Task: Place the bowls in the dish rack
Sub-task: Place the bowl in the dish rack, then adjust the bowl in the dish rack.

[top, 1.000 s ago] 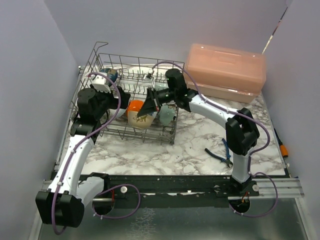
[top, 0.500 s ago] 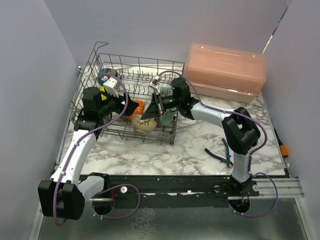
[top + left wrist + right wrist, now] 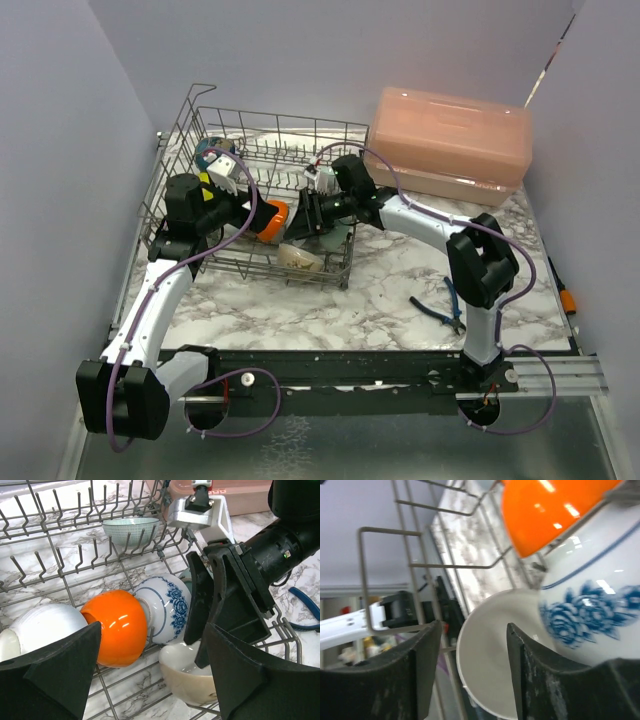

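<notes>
The grey wire dish rack (image 3: 290, 117) holds several bowls. At its front lies a beige bowl (image 3: 300, 258), tipped on the wires. My right gripper (image 3: 300, 220) stands open over that bowl's rim, not gripping it; the right wrist view shows the pale bowl (image 3: 490, 675) between spread fingers (image 3: 427, 665). Beside it rest an orange bowl (image 3: 112, 627), a blue-patterned bowl (image 3: 162, 607) and a white bowl (image 3: 42, 625). A teal bowl (image 3: 130, 530) stands farther back. My left gripper (image 3: 152, 630) hangs open and holds nothing, just left of the orange bowl (image 3: 272, 219).
A pink lidded box (image 3: 450, 140) sits right of the rack at the back. Blue-handled pliers (image 3: 440, 310) lie on the marble table near the right arm. A small orange item (image 3: 568, 298) lies at the table's right edge. Another bowl (image 3: 210, 150) sits in the rack's back left.
My right gripper lowered the beige bowl into the rack's front, then opened and let it go. The left arm shifted a little right and toward the front and has since stayed put.
</notes>
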Motion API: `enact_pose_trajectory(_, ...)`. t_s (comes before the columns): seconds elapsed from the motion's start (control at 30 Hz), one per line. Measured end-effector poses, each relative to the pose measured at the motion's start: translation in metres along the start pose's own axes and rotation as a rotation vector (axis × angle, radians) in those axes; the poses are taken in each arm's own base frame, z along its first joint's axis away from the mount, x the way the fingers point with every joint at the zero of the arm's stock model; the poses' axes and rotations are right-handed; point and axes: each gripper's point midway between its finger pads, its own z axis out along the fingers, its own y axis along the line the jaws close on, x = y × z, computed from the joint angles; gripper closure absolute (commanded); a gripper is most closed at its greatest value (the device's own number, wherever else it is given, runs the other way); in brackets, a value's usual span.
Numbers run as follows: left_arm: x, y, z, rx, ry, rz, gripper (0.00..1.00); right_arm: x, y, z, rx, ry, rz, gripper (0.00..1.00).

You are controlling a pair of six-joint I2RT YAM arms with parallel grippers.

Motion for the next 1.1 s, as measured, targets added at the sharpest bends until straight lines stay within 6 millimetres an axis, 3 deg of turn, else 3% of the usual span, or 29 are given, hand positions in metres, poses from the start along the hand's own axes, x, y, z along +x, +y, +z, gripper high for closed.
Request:
enact_pose_trajectory(0.17,0.0,0.0,0.0,0.0,0.0,0.0,0.14,-0.012,-0.018,-0.014,0.183,-0.048,-0.111,0.4)
enact_pose_trajectory(0.3,0.0,0.0,0.0,0.0,0.0,0.0,0.15,-0.018,-0.012,-0.031,0.239,-0.054,-0.216,0.45)
enact_pose_trajectory(0.5,0.001,-0.002,0.0,0.014,0.003,0.014,0.16,-0.014,0.009,-0.046,0.21,-0.021,-0.364,0.74)
enact_pose_trajectory(0.63,0.004,-0.004,0.001,0.037,0.013,0.023,0.25,-0.003,0.009,-0.053,0.217,0.03,-0.445,0.99)
enact_pose_trajectory(0.7,0.007,-0.006,0.002,0.049,0.025,0.021,0.36,0.006,0.001,-0.058,0.244,0.071,-0.469,1.0)
enact_pose_trajectory(0.8,0.017,-0.004,0.005,0.055,0.064,0.024,0.41,0.021,-0.01,-0.063,0.282,0.133,-0.476,1.0)
enact_pose_trajectory(0.97,0.037,-0.003,0.015,0.048,0.194,0.035,0.42,0.049,-0.025,-0.072,0.31,0.237,-0.443,1.0)
enact_pose_trajectory(1.1,0.042,-0.017,0.024,0.083,0.273,0.1,0.4,0.059,-0.027,-0.076,0.308,0.279,-0.445,1.0)
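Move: The just-released beige bowl sits at the rack's near right, about 3 cm back from the right hand and 5 cm below it. From that hand, the blue-flowered bowl lies some 5 cm ahead and 1 cm right, the orange bowl 5 cm ahead and 5 cm left, and the green bowl 3 cm ahead and 9 cm right, all at about the beige one's height. From the left hand, the beige bowl is roughly 7 cm back, 7 cm right and 13 cm below. The beige bowl is left in the rack as the right hand, already open, eases forward and lifts a little, then swings about 9 cm right and back and down past it. Its fingers shut empty and tip steeply down beside the bowl's right side. Late on, the left hand sinks about 4 cm and drifts right towards the bowl, its fingers partly closing on nothing. ##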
